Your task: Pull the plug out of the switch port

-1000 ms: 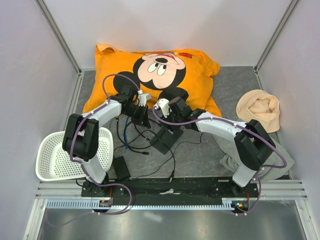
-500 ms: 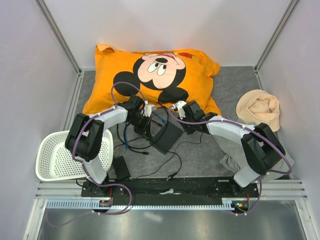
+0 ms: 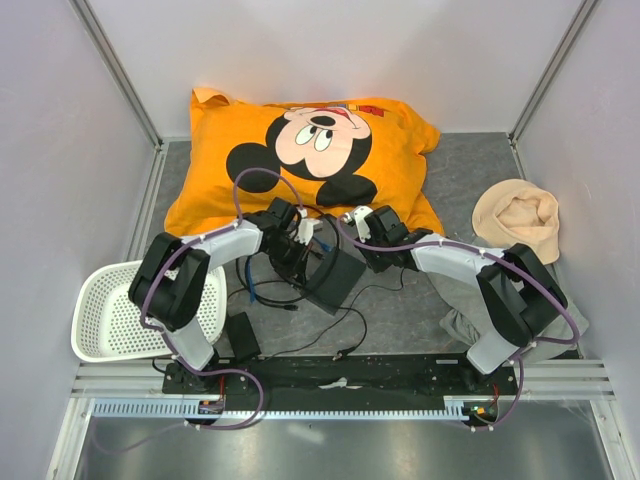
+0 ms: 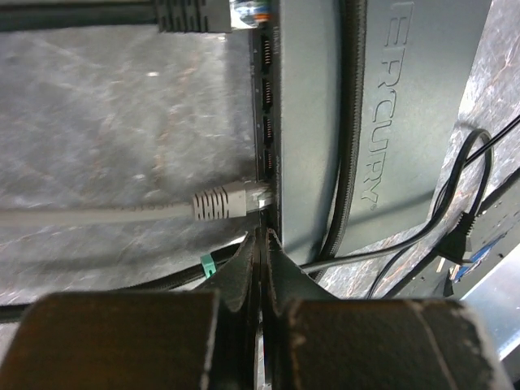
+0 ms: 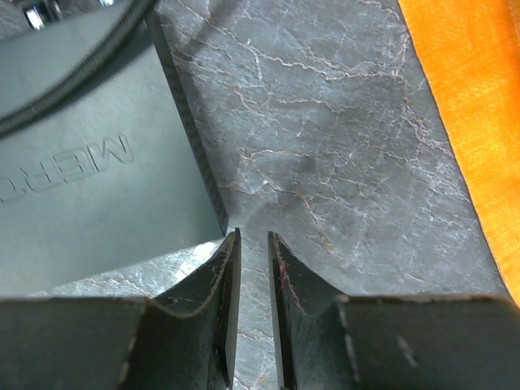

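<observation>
The switch is a flat black box with raised lettering, also seen in the top view as the switch between both arms. A grey plug on a grey cable sits in a switch port in its left edge. My left gripper is shut with nothing between its fingers, its tips just below that plug at the box's corner; from above the left gripper is at the box's far left side. My right gripper is narrowly open over bare floor beside the switch corner.
A black plug lies near the top ports. Thin black cables trail off the box. An orange pillow lies behind, a white basket at left, a small black power brick near the front, a beige hat at right.
The right gripper has closed down, the left has stayed fully shut. The left gripper has moved nearer, up to the switch; the right gripper has pulled back off the box to its right corner.
</observation>
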Available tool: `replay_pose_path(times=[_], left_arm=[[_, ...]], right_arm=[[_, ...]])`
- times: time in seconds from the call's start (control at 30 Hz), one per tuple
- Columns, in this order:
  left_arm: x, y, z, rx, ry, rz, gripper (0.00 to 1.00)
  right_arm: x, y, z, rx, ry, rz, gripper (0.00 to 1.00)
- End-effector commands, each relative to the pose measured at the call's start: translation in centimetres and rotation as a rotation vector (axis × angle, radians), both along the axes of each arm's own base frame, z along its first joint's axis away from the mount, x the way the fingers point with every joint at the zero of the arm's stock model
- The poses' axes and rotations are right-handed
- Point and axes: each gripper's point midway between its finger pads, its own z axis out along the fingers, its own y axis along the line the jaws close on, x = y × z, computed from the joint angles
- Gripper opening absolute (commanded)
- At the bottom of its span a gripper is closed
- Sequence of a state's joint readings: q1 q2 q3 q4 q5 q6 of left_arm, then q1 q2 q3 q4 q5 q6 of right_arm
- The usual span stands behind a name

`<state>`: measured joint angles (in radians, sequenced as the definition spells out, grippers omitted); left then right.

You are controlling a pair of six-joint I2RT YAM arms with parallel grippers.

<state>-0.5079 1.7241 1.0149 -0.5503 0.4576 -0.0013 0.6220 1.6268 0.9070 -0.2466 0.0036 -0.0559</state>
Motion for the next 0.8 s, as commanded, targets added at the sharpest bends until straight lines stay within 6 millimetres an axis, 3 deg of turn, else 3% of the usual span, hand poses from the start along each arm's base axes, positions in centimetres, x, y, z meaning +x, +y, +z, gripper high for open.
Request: replay_pose_path(times=[0.0,0.2,0.47,0.6,0.77], left_arm=[[-2.0,-1.9,0.3,-0.012,0.011,-0.114,0.02],[-3.4,-4.7,1.0,-0.062,0.035,-0.188,0.02],[-3.2,-7.8,1.7,-0.098,0.035,-0.249,0.02],[-2.4,-7.4,3.0,-0.083,-0.01,-0.259,0.02],[-1.3,-5.2,4.0,-0.084,-0.05,-0.214,0.02]], right_arm=[[0.4,1.0,0.6,0.048,-0.014,0.011,0.27],[0.0,1.2,0.9,0.071,-0.009,0.026,0.29],[1.0,0.2,0.8,0.076,0.003,-0.04,0.3],[3.3,-2.9,3.1,0.09,-0.012,-0.181,0.27],[1.5,-3.7,4.1,0.079,0.001,-0.124,0.26]])
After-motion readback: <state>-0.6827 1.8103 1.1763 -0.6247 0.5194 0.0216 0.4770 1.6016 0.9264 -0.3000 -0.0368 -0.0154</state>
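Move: The switch's middle lies about 7 cm to the right of the left hand and 2 cm ahead, a little lower; the shut fingertips are at the port edge near its near-left end. The grey plug sits in that edge about 2 cm ahead of them, the black plug some 8 cm ahead and 3 cm to the right. From the right hand the switch's middle lies about 9 cm left, 3 cm back and slightly lower. The switch is pushed at its port edge, beside the grey plug, by the left hand's still-shut fingertips, going right and back across the table, then on to the right, about 6 cm in all, turning some 10 degrees clockwise and rising slightly at the end. The right hand waits near the opposite corner, then draws off about 4 cm right and somewhat forward, fingers still part-open. ##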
